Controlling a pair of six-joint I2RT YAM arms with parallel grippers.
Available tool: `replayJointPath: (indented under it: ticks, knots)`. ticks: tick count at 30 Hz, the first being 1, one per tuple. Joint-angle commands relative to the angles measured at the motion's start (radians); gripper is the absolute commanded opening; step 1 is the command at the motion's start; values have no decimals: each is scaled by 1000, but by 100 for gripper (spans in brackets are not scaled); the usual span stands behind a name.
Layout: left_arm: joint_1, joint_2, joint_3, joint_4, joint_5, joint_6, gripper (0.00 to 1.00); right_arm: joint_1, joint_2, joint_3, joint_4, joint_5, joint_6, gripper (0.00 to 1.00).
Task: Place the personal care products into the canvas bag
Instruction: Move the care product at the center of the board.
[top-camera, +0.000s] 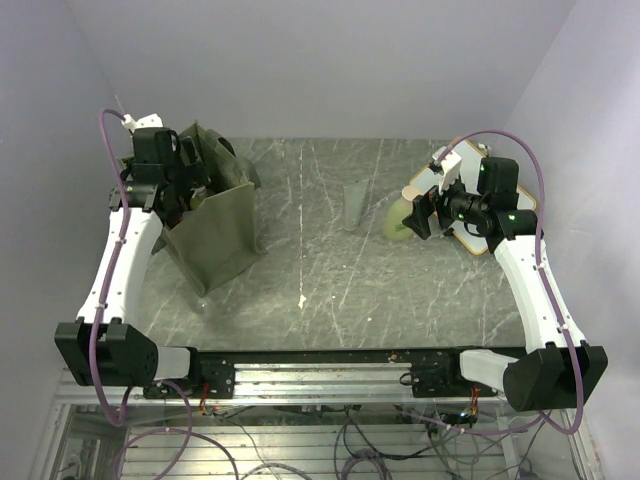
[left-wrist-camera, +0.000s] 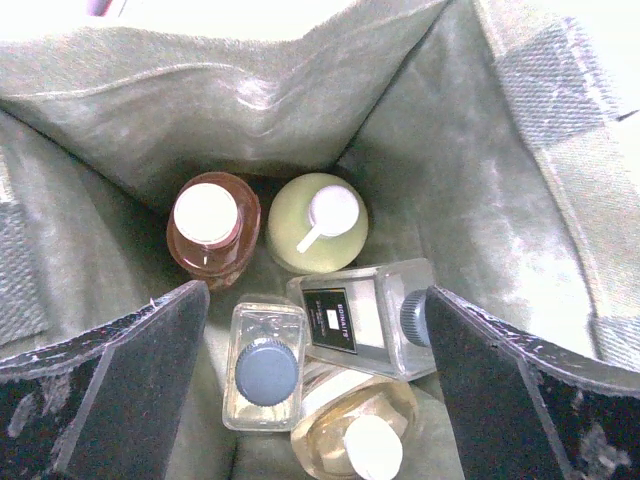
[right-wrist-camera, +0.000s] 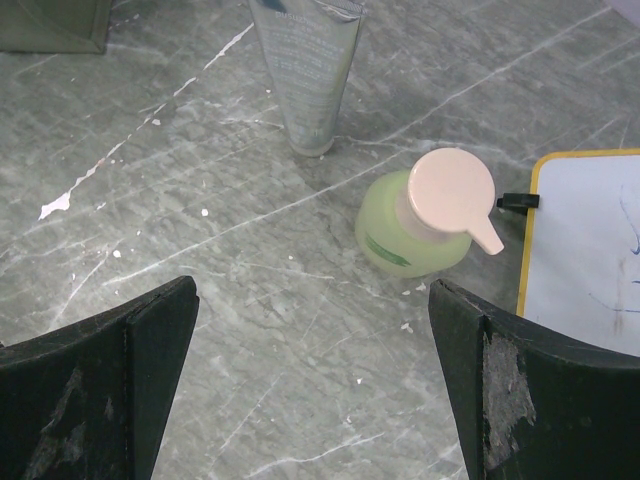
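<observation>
The olive canvas bag (top-camera: 218, 238) stands upright at the left. My left gripper (top-camera: 192, 195) hangs open and empty over its mouth. In the left wrist view, between the open jaws (left-wrist-camera: 315, 300), the bag (left-wrist-camera: 455, 170) holds an orange bottle (left-wrist-camera: 213, 222), a yellow-green bottle (left-wrist-camera: 318, 222), a clear square bottle lying flat (left-wrist-camera: 365, 318), a second clear square bottle upright (left-wrist-camera: 266, 366) and a cream bottle (left-wrist-camera: 355, 430). On the table a yellow-green pump bottle (right-wrist-camera: 420, 225) and a translucent grey tube (right-wrist-camera: 305, 70) stand. My right gripper (right-wrist-camera: 312, 290) is open and empty just short of the pump bottle (top-camera: 398, 220).
A wood-framed whiteboard (right-wrist-camera: 590, 270) lies right of the pump bottle, under my right arm in the top view (top-camera: 470, 240). The tube (top-camera: 356, 205) stands left of the pump bottle. A bag corner (right-wrist-camera: 55, 25) shows far left in the right wrist view.
</observation>
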Motion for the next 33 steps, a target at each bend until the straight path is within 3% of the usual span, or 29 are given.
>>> replayJointPath:
  ticks: [1, 10, 20, 26, 33]
  knots:
    - [9, -54, 43, 27, 4, 11, 100, 5, -13, 17, -7, 1, -5, 100]
    - [8, -143, 18, 125, 71, 50, 100, 7, -20, 11, 6, 10, 1, 100]
    - [5, -199, 60, 191, 289, 187, 96, 6, -27, 7, 36, 76, 14, 100]
    - [-27, -176, 116, 135, 461, 309, 95, 6, 35, 48, 23, 158, -28, 100]
    - [-59, -131, 173, -35, 573, 466, 95, 11, 150, 144, -63, 104, -184, 100]
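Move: The green bottle that the right hand makes for stands about 7 cm ahead of it, 3 cm to its left and 15 cm below. The grey tube is some 2 cm farther out and 12 cm left of that bottle; the whiteboard's middle lies about 16 cm ahead and 15 cm right of the right hand. From the left hand, the tube is roughly 38 cm right, 1 cm ahead, 17 cm down; the canvas bag's middle is 12 cm below, 3 cm right, 1 cm back. The canvas bag is left behind as the left hand, empty and open, rises about 13 cm from it, then also swings some 8 cm right towards the grey tube, levelling its fingers and turning clockwise. The green bottle draws the right hand late on: with fingers still wide open it eases about 3 cm forward and 2 cm right, beginning to sink at the end. ##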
